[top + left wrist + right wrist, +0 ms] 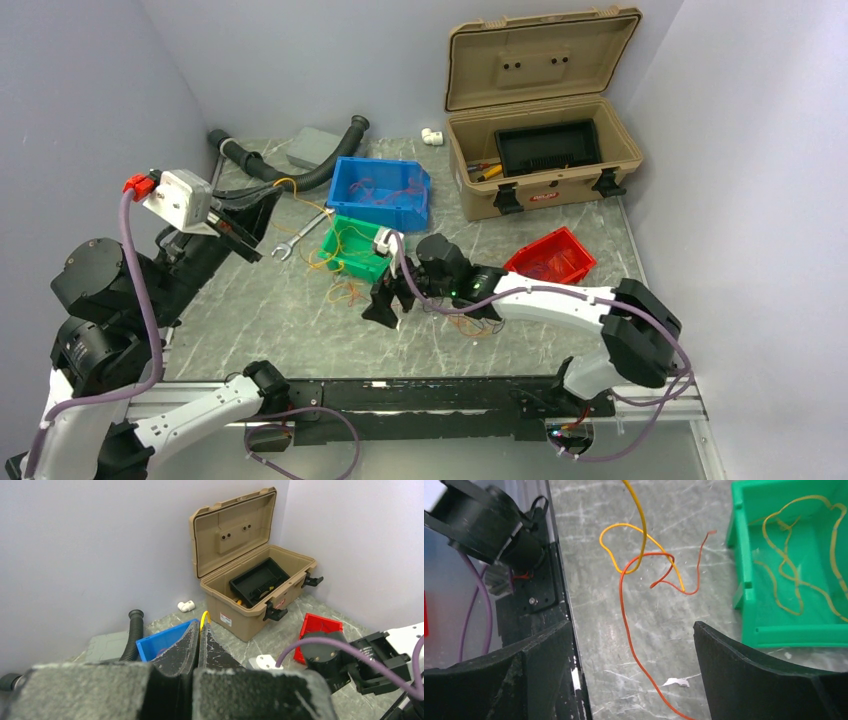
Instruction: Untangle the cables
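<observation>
The cables are thin orange, yellow and red wires. A loose knot of them (345, 293) lies on the table in front of the green bin (350, 262). My left gripper (258, 212) is raised at the left and shut on a yellow cable (204, 616) that pokes out past its fingertips. My right gripper (388, 308) hovers low beside the knot. In the right wrist view the right gripper (633, 625) is open, and an orange cable (625, 615) runs along the table between its fingers, untouched. A yellow cable (642, 527) loops through the orange one further ahead.
A blue bin (352, 205) holds red wires and the green bin (744, 580) holds yellow ones. A red bin (575, 247) sits at the right, an open tan toolbox (560, 195) behind it. A wrench (298, 236), a black hose (310, 175) and a grey box (315, 148) lie at the back left.
</observation>
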Motion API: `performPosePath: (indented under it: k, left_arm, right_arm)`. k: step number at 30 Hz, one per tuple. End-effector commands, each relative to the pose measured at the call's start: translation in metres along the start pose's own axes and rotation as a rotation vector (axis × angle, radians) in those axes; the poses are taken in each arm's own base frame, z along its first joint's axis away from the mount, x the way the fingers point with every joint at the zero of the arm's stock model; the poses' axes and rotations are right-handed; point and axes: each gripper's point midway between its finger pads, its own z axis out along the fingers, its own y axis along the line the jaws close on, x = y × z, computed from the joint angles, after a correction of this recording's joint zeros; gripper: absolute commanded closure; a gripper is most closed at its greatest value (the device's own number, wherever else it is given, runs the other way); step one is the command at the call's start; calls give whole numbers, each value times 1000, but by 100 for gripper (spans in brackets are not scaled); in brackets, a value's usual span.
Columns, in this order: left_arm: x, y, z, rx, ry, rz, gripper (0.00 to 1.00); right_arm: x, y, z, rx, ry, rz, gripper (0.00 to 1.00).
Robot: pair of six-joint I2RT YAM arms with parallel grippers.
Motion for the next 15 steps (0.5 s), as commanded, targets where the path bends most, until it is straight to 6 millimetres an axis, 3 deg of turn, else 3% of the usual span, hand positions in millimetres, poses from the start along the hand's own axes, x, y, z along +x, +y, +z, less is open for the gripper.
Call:
performPosePath:
  k: [1,2,3,6,7,9,12,15]
  left_arm:
    - [-14,11,-3,-61,-48,-26,100]
    - [-13,15,-3,-85,-44,-27,100]
    - [-13,19,-4,-107,-42,-29,100]
    - [-12,31,-7,-172,-41,-26,100]
    - [-12,37,-9,-210,-42,-27,100]
    - [-9,63,-18,-366,-29,-33,100]
    - [-1,110,-45,-670,-13,-30,100]
    - [0,134,-71,-850,-18,7,100]
  right_arm:
    - [6,7,16,-76,-23,-2,10]
    - [12,6,20,-75,-11,14,14]
    - [17,5,22,-69,0,35,29]
    - [27,-6,20,0,-1,92,93]
    - [27,-12,15,48,-20,113,100]
    - [23,-26,-4,150,-88,161,100]
    - [35,-57,-42,327,-169,288,100]
    - [70,-106,-88,614,-157,468,100]
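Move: The red cable I want crosses between my open right fingers' line, about 6 cm below them and 1 cm left, level ahead. The yellow cable's loop lies some 6 cm left and 1 cm ahead, about 8 cm below; the green bin sits about 13 cm ahead and 4 cm left. From my raised left hand, which already holds the yellow cable, that red cable is about 9 cm right, level ahead and roughly 38 cm below. I sink my open right hand about 6 cm onto the red cable, shut the fingers and pinch it, then sweep right some 7 cm, turning clockwise about 20 degrees. Meanwhile my left hand keeps its pinch on the yellow cable and, gathering speed, draws it left about 8 cm and slightly forward, away from the red one, swinging counter-clockwise. ##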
